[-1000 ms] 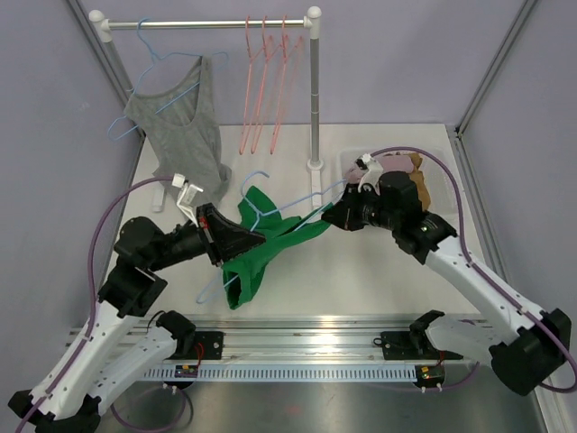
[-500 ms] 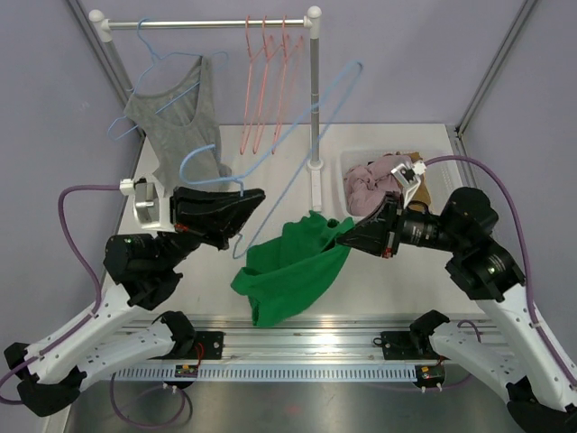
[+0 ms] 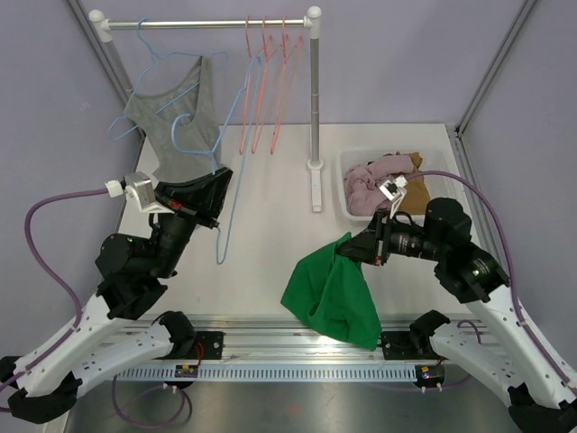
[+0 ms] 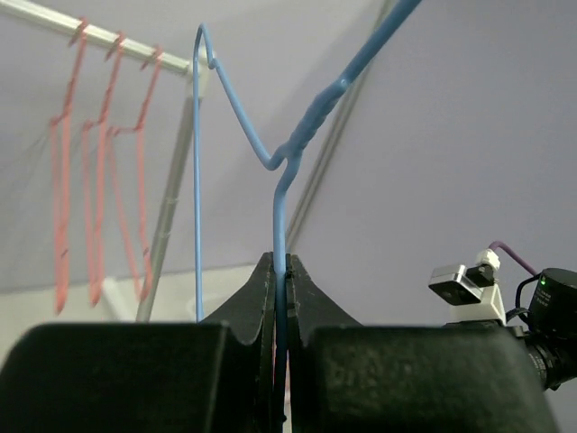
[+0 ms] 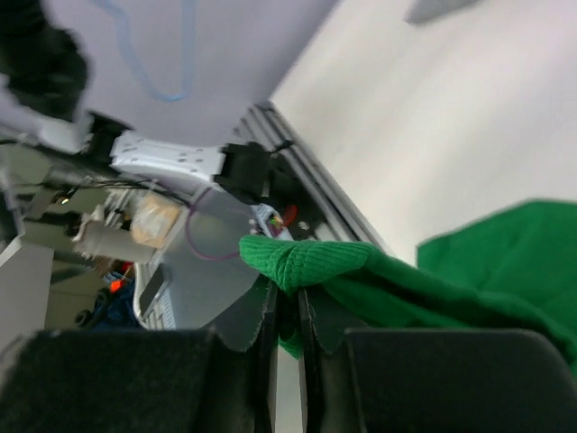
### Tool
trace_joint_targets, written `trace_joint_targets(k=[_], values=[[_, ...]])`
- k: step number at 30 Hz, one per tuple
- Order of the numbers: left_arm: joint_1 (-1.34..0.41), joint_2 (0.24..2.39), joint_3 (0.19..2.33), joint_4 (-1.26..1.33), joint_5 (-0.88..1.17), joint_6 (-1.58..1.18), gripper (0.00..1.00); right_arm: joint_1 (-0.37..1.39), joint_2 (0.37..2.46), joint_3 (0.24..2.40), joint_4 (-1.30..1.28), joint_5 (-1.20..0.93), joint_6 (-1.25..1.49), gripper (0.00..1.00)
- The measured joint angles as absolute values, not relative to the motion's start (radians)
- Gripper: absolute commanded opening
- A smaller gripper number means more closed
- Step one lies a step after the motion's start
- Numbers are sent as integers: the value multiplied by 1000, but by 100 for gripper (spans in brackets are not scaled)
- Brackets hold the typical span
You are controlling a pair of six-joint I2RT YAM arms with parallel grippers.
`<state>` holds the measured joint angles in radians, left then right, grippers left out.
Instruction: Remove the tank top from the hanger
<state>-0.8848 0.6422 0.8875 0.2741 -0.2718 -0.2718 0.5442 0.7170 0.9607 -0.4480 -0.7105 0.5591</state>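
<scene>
The green tank top (image 3: 332, 293) hangs free of the hanger from my right gripper (image 3: 348, 244), which is shut on a bunched ribbed edge (image 5: 306, 260) of it; its lower part drapes over the table's front edge. My left gripper (image 3: 222, 175) is raised at the left and shut on the wire of the bare blue hanger (image 3: 236, 144). In the left wrist view the hanger's wire (image 4: 279, 207) runs up from between the closed fingers (image 4: 280, 263). The hanger's shoulder end reaches up near the rack.
A clothes rack (image 3: 314, 90) stands at the back with several red hangers (image 3: 266, 81) and a grey tank top (image 3: 176, 122) on another blue hanger. A white bin (image 3: 346, 162) of clothes sits at the right, behind my right arm.
The green tank top came off the hanger. My right gripper carried it up and to the front right. My left gripper swung the bare hanger left, toward the rack.
</scene>
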Motion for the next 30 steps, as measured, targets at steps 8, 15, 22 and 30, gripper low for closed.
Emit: trace_joint_targets(k=[8, 15, 22, 30], values=[[-884, 458, 887, -160, -510, -370, 0, 697, 834, 847, -541, -367, 554, 4], [-884, 577, 983, -462, -607, -393, 0, 815, 1003, 756, -572, -168, 575, 99], [-780, 775, 1180, -569, -509, -389, 0, 819, 923, 779, -636, -35, 569, 100], [-540, 994, 1375, -612, -278, -382, 0, 819, 645, 809, -678, -2, 569, 100]])
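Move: The right hand, gripping the green tank top, hangs about 23 cm above its spot near the table's front edge, some 2 cm farther ahead; from that hand the laundry basket is 33 cm ahead and 18 right, the rack's right foot 30 ahead and 7 left. The left hand's empty blue hanger goes to the rail, about 32 cm straight ahead and 7 up; from that hand the pink hangers are 32 ahead, 7 right, the grey tank top 28 ahead, 15 left. Sinking some 20 cm almost straight down, fingertips tipping towards the table, the right hand opens wide near its lowest point, lets go of the green tank top, then climbs back about 9 cm, edging right. The left hand keeps the blue hanger pinched, drops down and left, then reaches forward towards the rail with a slight rise, fingers tipping down some 35 degrees. ##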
